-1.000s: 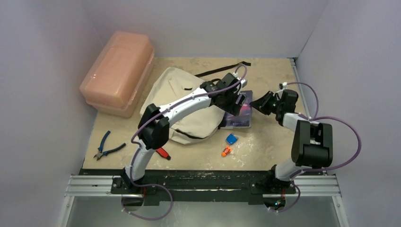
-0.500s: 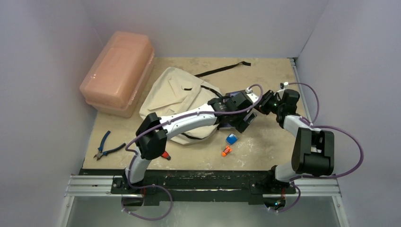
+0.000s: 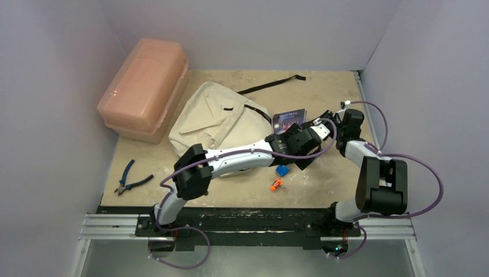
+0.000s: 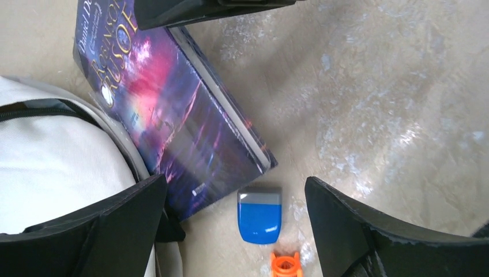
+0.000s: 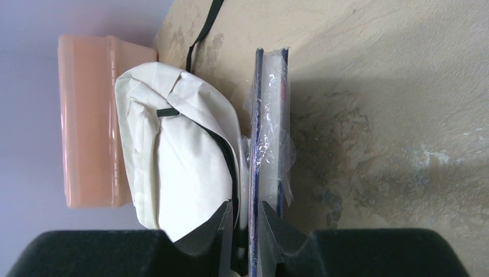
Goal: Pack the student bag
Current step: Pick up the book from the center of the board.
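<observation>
The student bag (image 3: 213, 121), cream fabric with black trim, lies at the middle left of the table. A dark purple book (image 3: 289, 119) rests against the bag's right side. My right gripper (image 3: 319, 123) is shut on the book's right edge; in the right wrist view its fingers (image 5: 226, 218) pinch the wrapped book (image 5: 268, 115) edge-on beside the bag (image 5: 173, 156). My left gripper (image 4: 236, 187) is open and hangs over a small blue and grey block (image 4: 259, 214), with the book (image 4: 173, 104) just beyond and an orange piece (image 4: 286, 265) below it.
A rigid pink plastic box (image 3: 144, 86) stands at the back left. Blue-handled pliers (image 3: 130, 179) lie at the front left. A black strap (image 3: 271, 85) trails behind the bag. The blue block (image 3: 282, 171) and orange piece (image 3: 276, 184) lie front of centre.
My left arm swung off the book, forward and right, to above the blue block, and its jaws opened wider. The far part of the book is now uncovered. The right gripper kept its hold.
</observation>
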Controlling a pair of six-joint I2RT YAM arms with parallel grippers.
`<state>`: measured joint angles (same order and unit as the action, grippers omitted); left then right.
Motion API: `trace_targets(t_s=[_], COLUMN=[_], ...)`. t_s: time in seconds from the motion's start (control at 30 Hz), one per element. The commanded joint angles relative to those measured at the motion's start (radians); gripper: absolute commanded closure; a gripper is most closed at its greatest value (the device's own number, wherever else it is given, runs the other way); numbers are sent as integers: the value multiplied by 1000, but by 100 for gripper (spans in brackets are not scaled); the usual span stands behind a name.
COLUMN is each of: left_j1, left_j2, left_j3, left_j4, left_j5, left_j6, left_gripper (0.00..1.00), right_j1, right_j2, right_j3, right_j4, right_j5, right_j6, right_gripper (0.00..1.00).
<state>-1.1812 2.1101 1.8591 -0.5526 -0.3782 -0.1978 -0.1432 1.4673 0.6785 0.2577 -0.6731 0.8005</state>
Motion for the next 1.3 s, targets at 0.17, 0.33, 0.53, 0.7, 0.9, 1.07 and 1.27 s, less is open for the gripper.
trace_targets(t_s=[0.17, 0.33, 0.53, 0.7, 0.9, 1.07, 1.27], left_j1=[-12, -22, -36, -40, -40, -32, 75], left_j2=[120, 172, 150, 107, 71, -1, -169], left_j3=[79, 129, 128, 136, 190, 272, 315], left_j4=[87, 114, 124, 90, 39, -20, -221], left_j5=[-166, -343, -390, -372, -360, -314, 70], left_j6=[108, 205, 252, 227, 206, 181, -94], left_gripper=[11, 23, 63, 87, 100, 100, 100], right_j1=[42, 44, 45, 45, 45, 45, 45], right_j2=[-52, -62, -82, -151, -269, -410, -451], right_j3=[33, 35, 57, 154, 261, 291, 406], right_j4=[-47, -76, -118, -317, -486, -497, -626], right_j5=[-64, -54, -26, 105, 276, 337, 384], right_j6=[19, 8, -17, -141, -227, -219, -310], right_gripper=[74, 74, 70, 50, 29, 17, 13])
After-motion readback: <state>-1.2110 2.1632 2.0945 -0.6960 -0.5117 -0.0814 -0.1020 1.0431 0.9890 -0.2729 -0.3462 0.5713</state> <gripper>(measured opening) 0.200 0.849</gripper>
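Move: The book's middle lies about 6 cm ahead of the open left hand, 4 cm to its left and 6 cm below. The right hand already pinches the book's raised right edge; from that hand the middle is some 5 cm left, 2 cm back and 5 cm down. From the left hand, the blue case is about 7 cm back, 6 cm left and 9 cm below, and the bag's middle roughly 29 cm left, 7 cm ahead and 7 cm below. The left fingers close on the book's right edge, nearer its near end, after dipping about 5 cm and edging forward some 4 cm. The right hand, still pinching until then, opens, lets go and rises some 16 cm, drifting right and tilting up. The left keeps its pinch and draws the book up and back, about 10 cm above its lowest point. ##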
